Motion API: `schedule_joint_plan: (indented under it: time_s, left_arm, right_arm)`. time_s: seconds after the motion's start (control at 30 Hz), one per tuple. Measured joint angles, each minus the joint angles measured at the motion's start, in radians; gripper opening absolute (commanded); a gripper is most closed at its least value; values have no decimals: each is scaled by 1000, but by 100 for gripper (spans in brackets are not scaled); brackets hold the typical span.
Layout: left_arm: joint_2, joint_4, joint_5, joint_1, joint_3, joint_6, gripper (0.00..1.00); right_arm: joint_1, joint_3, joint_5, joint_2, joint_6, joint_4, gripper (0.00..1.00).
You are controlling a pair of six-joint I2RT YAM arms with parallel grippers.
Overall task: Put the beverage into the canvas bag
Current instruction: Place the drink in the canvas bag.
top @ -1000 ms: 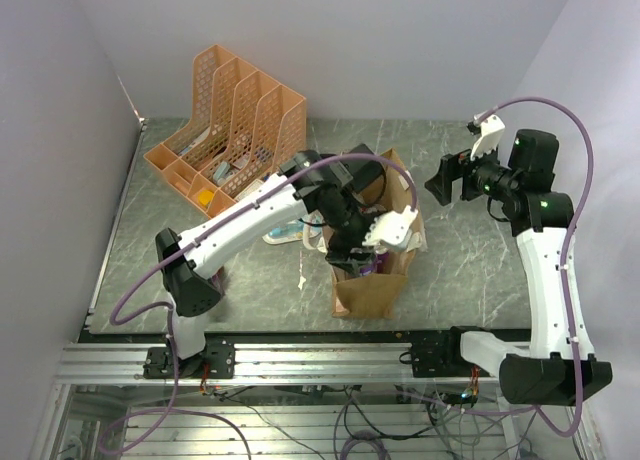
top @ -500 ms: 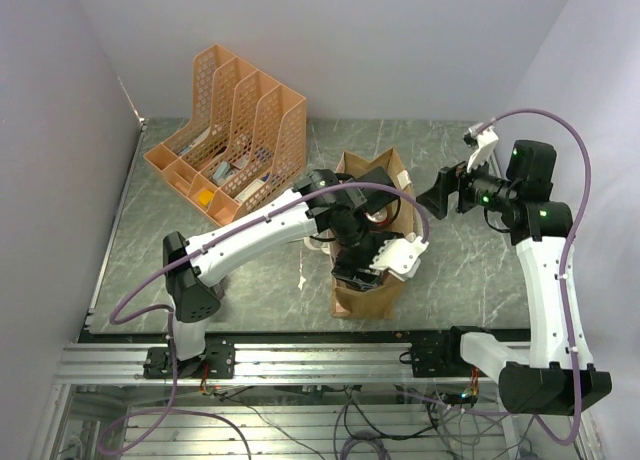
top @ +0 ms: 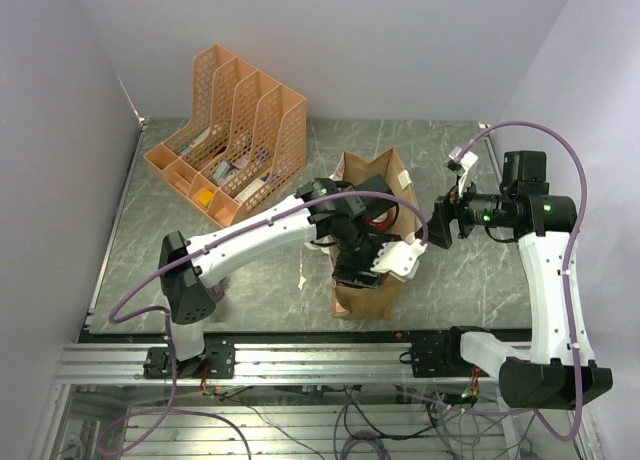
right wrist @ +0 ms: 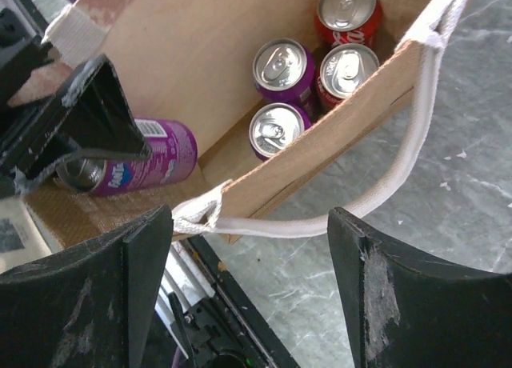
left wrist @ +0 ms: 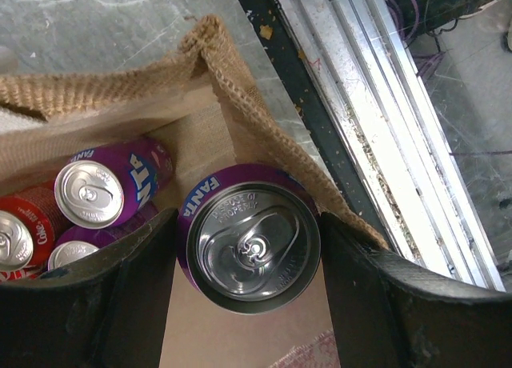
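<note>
The canvas bag [top: 365, 292] stands open in the middle of the table. My left gripper [top: 378, 260] reaches into its near end, shut on a purple Fanta can [left wrist: 248, 248] that touches both jaws, top facing the camera. That can [right wrist: 148, 164] lies sideways low inside the bag in the right wrist view. Several other cans stand inside, purple [left wrist: 104, 188] and red [left wrist: 20, 224]. My right gripper [top: 440, 225] is open just right of the bag. The white strap handle [right wrist: 400, 168] hangs in front of its open jaws [right wrist: 252, 280], untouched.
An orange mesh file organiser [top: 235, 140] stands at the back left. The metal rail [left wrist: 384, 104] at the table's near edge runs just below the bag. Bare marble surface [right wrist: 448, 248] lies to the bag's right.
My left gripper carried the can toward the bag's near end and lower inside. My right arm swung down toward the bag's right side, and its jaws narrowed slightly.
</note>
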Motion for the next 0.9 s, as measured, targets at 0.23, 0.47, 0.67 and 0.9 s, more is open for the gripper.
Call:
schedule_joint_plan:
  time_s: [0.23, 0.47, 0.67, 0.9]
  left_arm:
    - [-40, 21, -16, 18, -14, -50, 7]
    - [-48, 46, 30, 124, -10, -138, 7]
    - [-50, 91, 70, 209, -8, -224, 7]
    - [-54, 134, 104, 280, -7, -294, 7]
  right_arm:
    - [0, 0, -35, -22, -152, -103, 69]
    - [0, 14, -93, -143, -349, -166, 65]
    - [60, 35, -114, -135, -465, -185, 56]
    - [287, 35, -85, -43, -468, -174, 55]
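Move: The left hand already grips a Fanta can over the near part of the canvas bag, whose middle lies about 8 cm ahead, 3 cm right and 8 cm below. Inside, the nearest standing Fanta is roughly 4 cm ahead and 5 cm right, a Coke 11 cm ahead and 5 cm right, both about 11 cm lower. From the empty right hand, the bag's middle is level, some 10 cm left and 13 cm below. Left, still gripping its Fanta, swings about 9 cm forward, rising slightly; right moves back-left towards the bag, fingers part-closing. ##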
